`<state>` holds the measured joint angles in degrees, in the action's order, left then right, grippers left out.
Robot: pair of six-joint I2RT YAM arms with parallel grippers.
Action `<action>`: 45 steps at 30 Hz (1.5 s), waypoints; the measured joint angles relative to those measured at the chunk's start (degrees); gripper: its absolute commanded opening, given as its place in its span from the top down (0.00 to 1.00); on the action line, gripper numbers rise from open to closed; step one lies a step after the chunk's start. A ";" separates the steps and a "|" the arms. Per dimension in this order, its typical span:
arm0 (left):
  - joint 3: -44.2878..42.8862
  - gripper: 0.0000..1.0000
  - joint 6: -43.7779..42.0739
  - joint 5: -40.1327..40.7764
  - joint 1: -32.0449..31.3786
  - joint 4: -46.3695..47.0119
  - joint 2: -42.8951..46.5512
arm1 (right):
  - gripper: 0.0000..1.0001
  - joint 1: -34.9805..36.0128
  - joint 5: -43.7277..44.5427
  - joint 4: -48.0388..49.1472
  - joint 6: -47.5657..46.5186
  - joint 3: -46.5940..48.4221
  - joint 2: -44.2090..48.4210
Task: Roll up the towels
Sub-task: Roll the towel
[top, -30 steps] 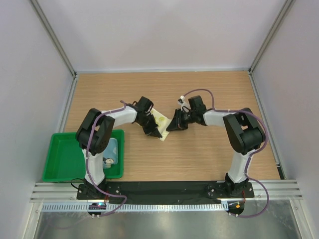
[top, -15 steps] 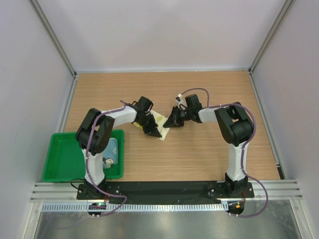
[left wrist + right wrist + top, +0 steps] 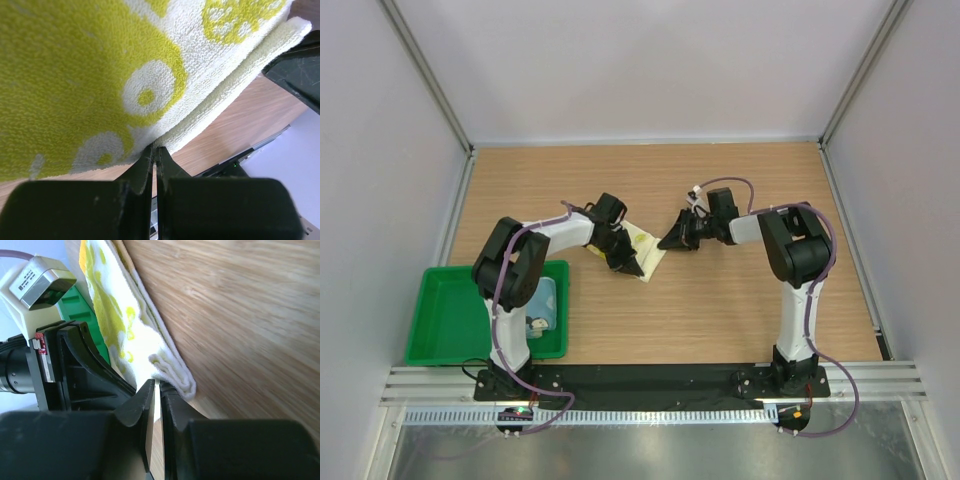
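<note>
The yellow-cream towel [image 3: 648, 243] lies folded on the wooden table between my two grippers. In the left wrist view its green-yellow print [image 3: 100, 75] fills the top, and its folded edge runs down to my left gripper [image 3: 155, 147], which is shut on that edge. Seen from above, the left gripper [image 3: 628, 265] sits at the towel's near corner. From the right, my right gripper [image 3: 667, 243] pinches the other corner; its jaws [image 3: 159, 382] are almost together at the layered fold [image 3: 172, 377]. The light blue towel [image 3: 548, 300] lies in the green tray, partly hidden by the left arm.
The green tray [image 3: 450, 310] stands at the table's near left, beside the left arm's base. Grey walls close the table on three sides. In the right wrist view the left arm's black fingers [image 3: 80, 370] are close behind the towel.
The right gripper closed a little on the towel's right corner and shifted slightly toward the back of the table. The left gripper has stayed put.
</note>
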<state>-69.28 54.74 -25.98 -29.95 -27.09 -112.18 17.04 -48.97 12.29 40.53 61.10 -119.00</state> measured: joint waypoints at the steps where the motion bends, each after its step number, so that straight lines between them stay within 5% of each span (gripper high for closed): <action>1: -0.11 0.99 -0.15 0.00 0.02 -0.13 -0.07 | 0.83 -0.33 -0.13 0.09 0.15 -0.11 0.00; 12: -4.66 0.66 -4.59 3.72 -0.02 -6.86 -0.92 | 0.83 -0.76 -0.46 2.54 0.35 -1.75 0.04; 20: -15.19 0.67 -12.94 21.24 -2.21 -20.06 -0.92 | 0.83 -0.20 -0.02 2.32 0.04 -1.86 0.15; 28: -20.35 0.66 -21.31 36.98 -14.53 -22.67 1.51 | 0.83 -0.07 -0.07 0.81 -0.72 -1.01 0.07; 35: -24.30 0.66 -27.10 40.94 -24.15 -22.45 1.01 | 0.83 0.00 -0.44 -0.50 -1.11 0.00 -0.39; 45: -26.49 0.66 -29.29 42.07 -23.47 -22.40 -4.96 | 0.83 0.00 -1.27 -1.40 -1.18 0.96 -1.14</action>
<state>-95.77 25.45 16.10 -53.43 -49.50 -117.14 17.04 -50.24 10.90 39.35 62.06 -120.14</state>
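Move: The yellow-green towel's rolled edge is what both hands work on: its middle lies about 3 cm ahead of the left hand and 4 cm to its right, and about 4 cm back and 3 cm left of the right hand, a centimetre below each. The towel's flat part is centred some 7 cm ahead of the left hand and 6 cm to its left. The rolled blue towel in the green tray sits about 23 cm left and 8 cm back. The towel's rolled edge is let go by the left fingers, which open about a third. The left hand rises nearly 8 cm, looping forward and left off the towel, then swings right and back, turning about 35 degrees clockwise and losing its rightward lean. It then sinks some 3 cm, open, towards the roll's near end; the right hand keeps the far end pinched in place. ##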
